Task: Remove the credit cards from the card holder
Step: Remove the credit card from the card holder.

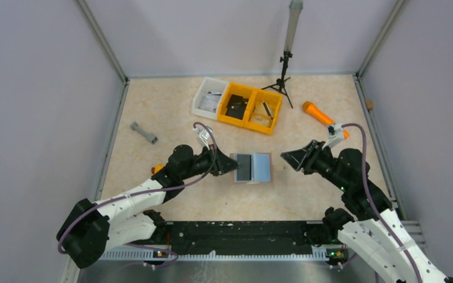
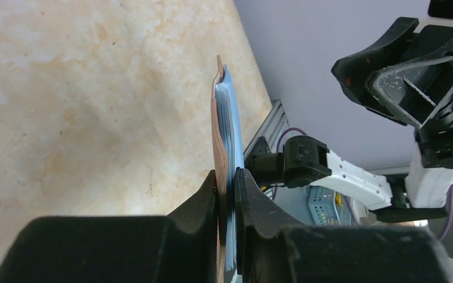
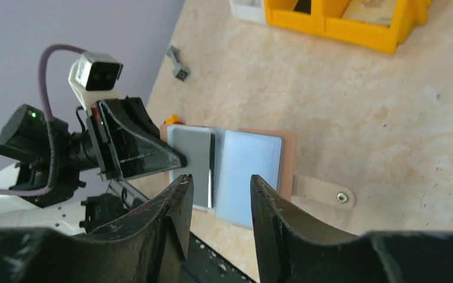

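The card holder [image 1: 262,168] is held open above the table, pale blue-grey inside with a reddish-brown rim and a tab [image 3: 321,191] at its right. A greyish credit card [image 3: 191,154] lies on its left half and looks dark from above [image 1: 243,167]. My left gripper [image 1: 233,165] is shut on the holder's left edge. In the left wrist view the holder [image 2: 219,118] runs edge-on between the fingers of this gripper [image 2: 226,194]. My right gripper [image 1: 289,158] is open, hanging just right of the holder. Its fingers [image 3: 221,178] frame the holder's middle without touching it.
Two yellow bins [image 1: 250,107] and a white bin [image 1: 208,97] stand behind the holder. An orange cylinder [image 1: 323,115] lies at the back right and a grey dumbbell-shaped part [image 1: 144,132] at the left. A tripod [image 1: 283,76] stands at the back wall.
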Robot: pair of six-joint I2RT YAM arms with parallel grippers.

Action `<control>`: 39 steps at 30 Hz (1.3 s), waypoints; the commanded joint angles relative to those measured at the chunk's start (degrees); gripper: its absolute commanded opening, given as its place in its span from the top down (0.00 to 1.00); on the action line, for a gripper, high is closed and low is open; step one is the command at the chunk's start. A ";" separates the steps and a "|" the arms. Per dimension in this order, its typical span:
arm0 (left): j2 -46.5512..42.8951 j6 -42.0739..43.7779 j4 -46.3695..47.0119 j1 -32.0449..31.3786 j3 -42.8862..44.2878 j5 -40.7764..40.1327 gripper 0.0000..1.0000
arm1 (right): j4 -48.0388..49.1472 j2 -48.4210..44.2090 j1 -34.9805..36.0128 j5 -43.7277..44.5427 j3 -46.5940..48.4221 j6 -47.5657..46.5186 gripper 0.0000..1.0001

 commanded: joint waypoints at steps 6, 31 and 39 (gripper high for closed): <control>2.35 0.07 6.64 0.06 0.44 1.15 0.91 | 14.39 9.29 1.71 -17.08 -5.29 2.43 0.61; 5.65 -8.95 24.04 0.05 -1.43 10.57 0.93 | 21.98 19.32 13.54 -6.83 -8.26 3.08 0.57; 8.60 -14.28 32.80 0.05 -1.53 13.89 0.97 | 31.90 17.64 13.45 -13.19 -10.88 6.85 0.59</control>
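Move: The grey card sits in the left page of the open card holder. Its middle is some 12 cm to the right hand's left, about 1 cm back and 8 cm below. The holder's blue page lies between them, 8 cm left, 1 cm back and 8 cm below. The orange tray is about 20 cm ahead, 9 cm left and 21 cm below. From the left hand, pinching the holder's left edge, the card's middle is only 2 cm to the right, otherwise level. Still pinching the card holder's left edge, the left hand dips a little, then eases right and up, tilting its fingertips up about 10 degrees. The half-open right hand sweeps about 10 cm left and nearly 8 cm down, slightly back, over the blue page to the grey card's inner edge, swinging some 20 degrees counter-clockwise. There it hovers and lifts about 2 cm, its opening unchanged; touch can't be made out. ##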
